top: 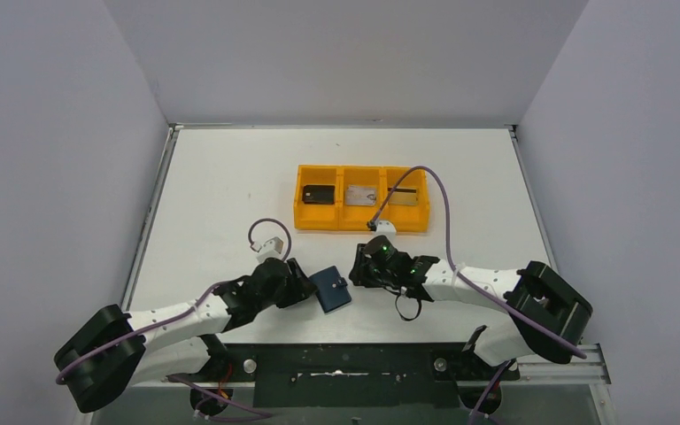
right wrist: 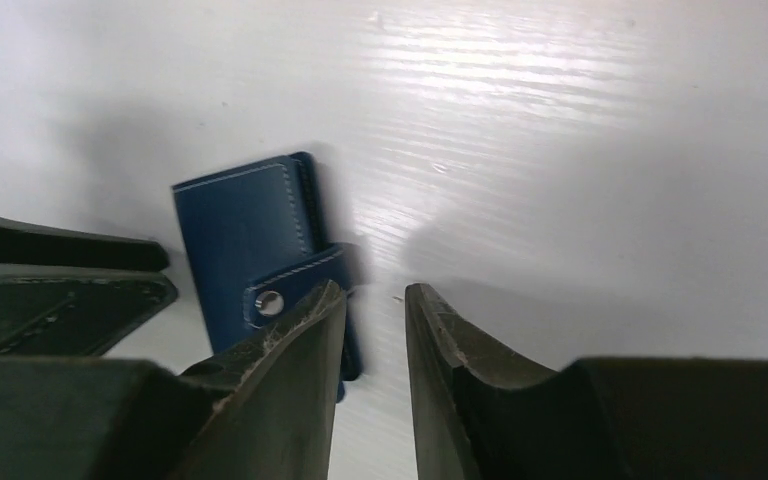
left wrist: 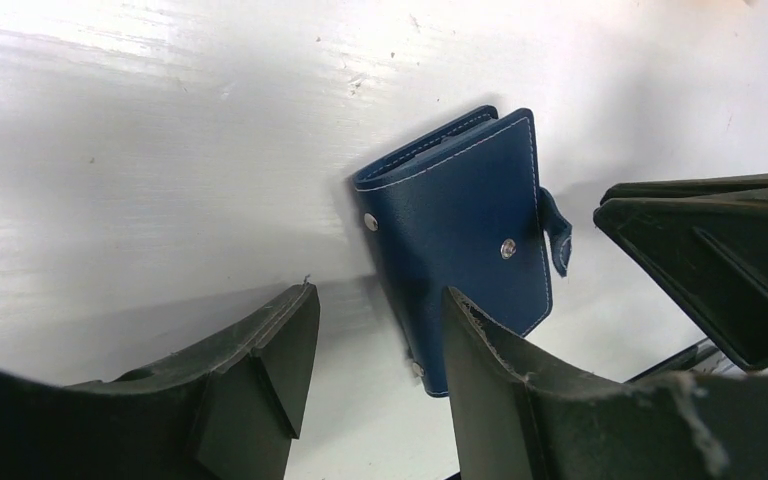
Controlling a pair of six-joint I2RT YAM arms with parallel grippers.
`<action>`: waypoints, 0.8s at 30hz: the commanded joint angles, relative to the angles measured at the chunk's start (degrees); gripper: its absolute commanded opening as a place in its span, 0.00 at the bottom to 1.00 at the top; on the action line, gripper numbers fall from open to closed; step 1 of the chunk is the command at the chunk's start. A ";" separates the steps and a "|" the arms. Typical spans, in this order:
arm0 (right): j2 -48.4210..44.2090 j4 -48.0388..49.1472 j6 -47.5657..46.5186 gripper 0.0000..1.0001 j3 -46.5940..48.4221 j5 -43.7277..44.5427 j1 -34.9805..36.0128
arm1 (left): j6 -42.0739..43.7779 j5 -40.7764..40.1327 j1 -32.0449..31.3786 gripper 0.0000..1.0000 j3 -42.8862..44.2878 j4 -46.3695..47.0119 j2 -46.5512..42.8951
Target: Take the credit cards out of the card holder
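The card holder is a navy-blue wallet lying folded on the table between my two grippers. Its cover shows a metal snap, and the small tab sticks out at its edge. My left gripper is just left of it and open, with the holder's near corner between the jaws, beside the right finger. My right gripper is close on its right side, jaws a little apart and empty, next to the tab. A silver-grey credit card and a gold-tan one lie in the tray.
The orange three-compartment tray stands behind the grippers at mid-table, with a dark item in its left compartment. The right arm's purple cable loops over the tray's right end. Walls enclose the table on three sides.
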 commanded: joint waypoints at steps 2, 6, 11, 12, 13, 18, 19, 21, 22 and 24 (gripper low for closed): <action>-0.32 -0.77 -1.17 0.33 0.42 -1.12 -0.70 | 3.74 0.41 -0.17 0.48 1.49 -1.70 1.57; -0.29 0.18 -2.17 0.39 1.28 -1.89 -0.50 | 4.73 1.55 -0.16 0.50 1.96 -1.50 2.49; -0.67 1.24 -4.27 0.56 2.69 -2.28 1.48 | 5.25 2.65 -0.15 0.50 2.63 -0.83 3.78; -0.12 0.58 -4.58 0.58 3.55 -1.52 2.28 | 5.36 2.90 -0.18 0.50 2.75 -0.72 4.13; 0.57 -0.46 -4.97 0.59 4.92 -0.47 3.08 | 5.41 3.14 -0.18 0.50 2.85 -0.71 4.54; 6.19 -6.50 -6.32 0.61 10.72 6.03 7.18 | 5.58 2.89 -0.18 0.50 3.30 -0.88 5.55; 7.24 -8.02 -6.18 0.61 11.84 7.16 7.91 | 5.58 2.96 -0.13 0.50 3.37 -0.92 5.67; 9.16 -11.38 -5.42 0.62 13.86 12.02 9.14 | 5.72 3.07 -0.11 0.50 3.63 -1.15 5.79; 9.94 -13.23 -4.76 0.62 14.77 13.95 9.40 | 5.76 2.96 -0.16 0.50 3.73 -1.41 5.74; 10.84 -15.10 -4.15 0.62 15.58 16.19 9.69 | 5.76 2.86 -0.25 0.50 3.64 -1.86 5.42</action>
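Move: The card holder lies some 6 cm to the right gripper's left and 2 cm back, about 4 cm below its fingertips. The holder's loosened strap is nearer: about 3 cm left and 1 cm back of that gripper. From the left gripper, the card holder is some 5 cm right, level ahead, about 2 cm down. The orange box's middle sits about 20 cm ahead of the right gripper and 2 cm to its right. Open the right gripper to about twice its gap, dipping it a centimetre and easing slightly right and back. Then swing it about 5 cm left in a low arc, up and down again, over the holder's strap side, turning it some 10 degrees. Meanwhile slide the left gripper a little over 1 cm right towards the holder, fingers still half open. ##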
